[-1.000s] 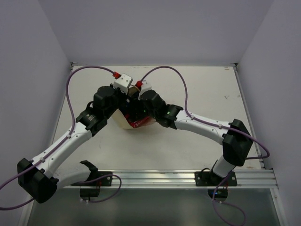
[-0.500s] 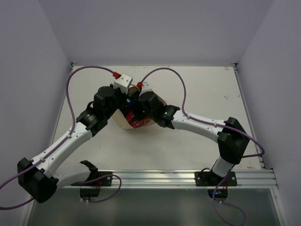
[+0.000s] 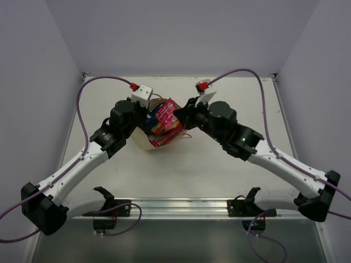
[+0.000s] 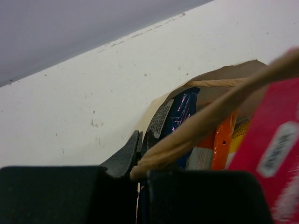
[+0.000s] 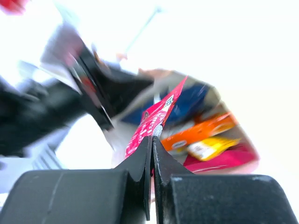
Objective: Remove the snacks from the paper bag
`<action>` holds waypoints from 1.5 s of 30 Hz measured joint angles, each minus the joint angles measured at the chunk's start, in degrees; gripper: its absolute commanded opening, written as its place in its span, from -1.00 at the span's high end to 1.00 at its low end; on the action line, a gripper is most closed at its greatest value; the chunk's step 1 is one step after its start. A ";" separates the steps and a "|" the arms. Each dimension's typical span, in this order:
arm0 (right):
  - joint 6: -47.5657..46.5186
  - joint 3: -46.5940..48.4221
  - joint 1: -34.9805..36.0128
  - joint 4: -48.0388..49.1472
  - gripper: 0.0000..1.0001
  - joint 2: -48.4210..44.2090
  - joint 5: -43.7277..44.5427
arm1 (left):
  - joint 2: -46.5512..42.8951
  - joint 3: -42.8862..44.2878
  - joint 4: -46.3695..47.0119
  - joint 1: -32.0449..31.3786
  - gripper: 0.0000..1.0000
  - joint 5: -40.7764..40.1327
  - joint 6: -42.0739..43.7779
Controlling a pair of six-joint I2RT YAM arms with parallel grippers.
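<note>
The paper bag [image 3: 143, 142] stands upright at mid-table, mouth facing up. My left gripper [image 3: 147, 113] is shut on the bag's rim [image 4: 154, 105], and a tan handle [image 4: 210, 116] crosses in front of its closed fingers [image 4: 126, 156]. My right gripper [image 3: 184, 111] is shut on the corner of the large red-pink-and-white bag [image 3: 168, 116], which sticks partly out of the mouth. Inside, the right wrist view shows the red bag [image 5: 156, 119], a blue-and-white bag [image 5: 189, 103], an orange packet [image 5: 201, 133], a yellow wrapper [image 5: 210, 148] and a magenta packet [image 5: 224, 159]. The blue bag [image 4: 180, 112] and orange packet [image 4: 223, 135] also show in the left wrist view.
White walls close in the table [image 3: 230, 164] on the left, back and right. An aluminium rail [image 3: 181, 207] with the arm bases runs along the near edge. Purple cables [image 3: 88, 93] arch over both arms.
My right gripper closed on the red-pink bag and drew back to the right, pulling it partly out of the paper bag. The left gripper kept its hold and place.
</note>
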 measured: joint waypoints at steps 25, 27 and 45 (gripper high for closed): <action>-3.89 -15.39 -36.76 15.08 0.88 17.29 -14.49 | -1.49 -1.36 1.38 0.00 1.00 6.75 14.43; -2.47 -15.39 -36.76 15.30 0.50 19.54 -15.67 | -2.67 -2.29 1.60 0.00 1.00 8.33 15.98; -9.57 -18.18 -15.54 2.73 -0.24 -12.70 -14.14 | -6.36 -6.43 3.74 0.00 1.00 13.05 15.65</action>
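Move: The red snack is already pinched in the right hand; its laying spot, bare table beyond the bag's right side, is some 18 cm ahead, 13 cm to the right and 27 cm below. The paper bag's middle is about 7 cm left, 4 cm back and 18 cm down. From the left hand, already gripping the rim, the spot is roughly 18 cm ahead, 26 cm right and 22 cm below. Right hand swings the red snack 20 cm right, forward and down, releases it, returns; left keeps bag rim. ##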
